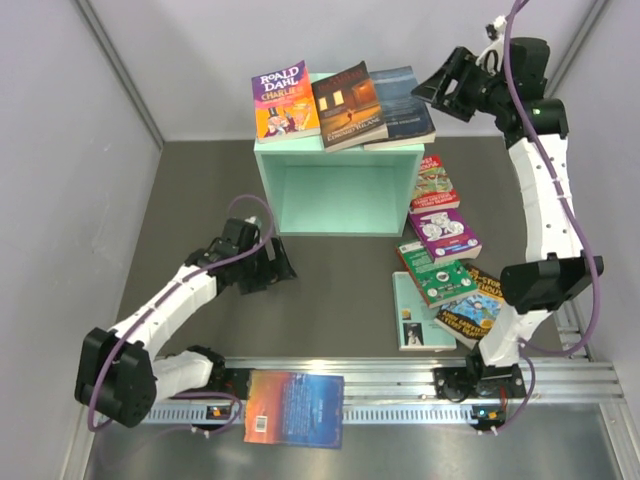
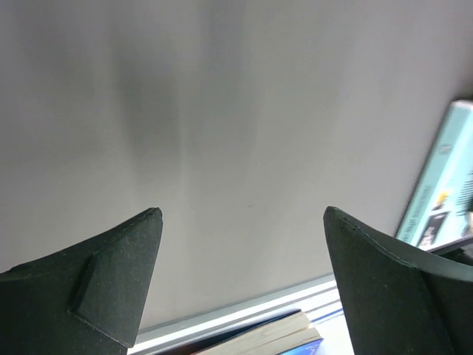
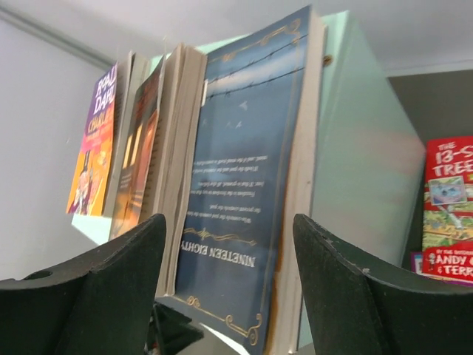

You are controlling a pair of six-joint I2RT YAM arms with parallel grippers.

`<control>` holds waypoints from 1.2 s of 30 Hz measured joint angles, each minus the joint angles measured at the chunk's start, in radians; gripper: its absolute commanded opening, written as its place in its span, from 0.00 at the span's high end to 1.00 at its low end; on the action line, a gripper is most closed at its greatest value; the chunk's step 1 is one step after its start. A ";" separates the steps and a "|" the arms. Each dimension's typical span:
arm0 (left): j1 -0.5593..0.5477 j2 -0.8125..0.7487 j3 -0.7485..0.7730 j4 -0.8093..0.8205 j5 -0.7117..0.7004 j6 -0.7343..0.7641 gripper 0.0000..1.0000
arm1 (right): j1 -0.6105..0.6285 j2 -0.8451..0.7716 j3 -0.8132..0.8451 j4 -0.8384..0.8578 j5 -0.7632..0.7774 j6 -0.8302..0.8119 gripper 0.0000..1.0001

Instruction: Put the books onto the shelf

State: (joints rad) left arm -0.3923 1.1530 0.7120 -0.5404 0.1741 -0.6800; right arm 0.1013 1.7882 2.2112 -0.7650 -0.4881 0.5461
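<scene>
The shelf (image 1: 335, 185), a mint-green open-fronted box, stands mid-table. On its top lie three books: a purple one (image 1: 283, 100), a dark brown one (image 1: 347, 105) and a grey-blue one (image 1: 400, 105). My right gripper (image 1: 440, 90) hovers open just right of the grey-blue book. In the right wrist view that book (image 3: 251, 200) shows beyond the spread fingers, untouched by the right gripper (image 3: 229, 229). My left gripper (image 1: 275, 265) hovers low over the table in front of the shelf, and the left gripper (image 2: 242, 214) is open and empty.
Right of the shelf lie a red book (image 1: 432, 183), a purple-white one (image 1: 445, 233), a green one (image 1: 435, 270), a teal one (image 1: 420, 315) and a blue-orange one (image 1: 470, 310). Another blue-orange book (image 1: 295, 408) lies on the front rail. Walls enclose the table.
</scene>
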 measured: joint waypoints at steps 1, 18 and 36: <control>0.000 0.000 0.018 -0.007 -0.002 0.003 0.05 | -0.005 -0.009 -0.014 0.016 0.019 0.006 0.31; 0.000 0.159 0.828 -0.143 -0.122 0.098 0.06 | -0.029 -0.018 -0.143 0.152 0.150 0.103 0.75; 0.000 0.209 0.972 -0.169 -0.186 0.137 0.05 | 0.013 -0.214 -0.497 0.286 0.066 0.127 0.76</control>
State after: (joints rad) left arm -0.3923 1.3621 1.6844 -0.7094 -0.0120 -0.5430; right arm 0.1143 1.5745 1.7142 -0.4793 -0.4217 0.6727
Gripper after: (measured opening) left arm 0.949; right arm 0.235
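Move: The right hand hangs open just off the right side of the shelf's top. The blue book's middle is roughly 3 cm ahead, 6 cm to its left and 6 cm below; the brown Tulane book is about 2 cm ahead, 16 cm left and 5 cm below. From the low left hand, the orange Charlie book is some 27 cm ahead, 2 cm right and 27 cm up, with the Tulane book about 13 cm right of it. The right fingertips come up against the blue book's right side at the shelf edge: the hand swings a few centimetres right and forward while its fingers mostly close, sinks about 5 cm, then draws back and a little left. Meanwhile the left hand, still open, climbs some 30 cm and reaches forward towards the Charlie book, tilting its fingers up to point more forward. ##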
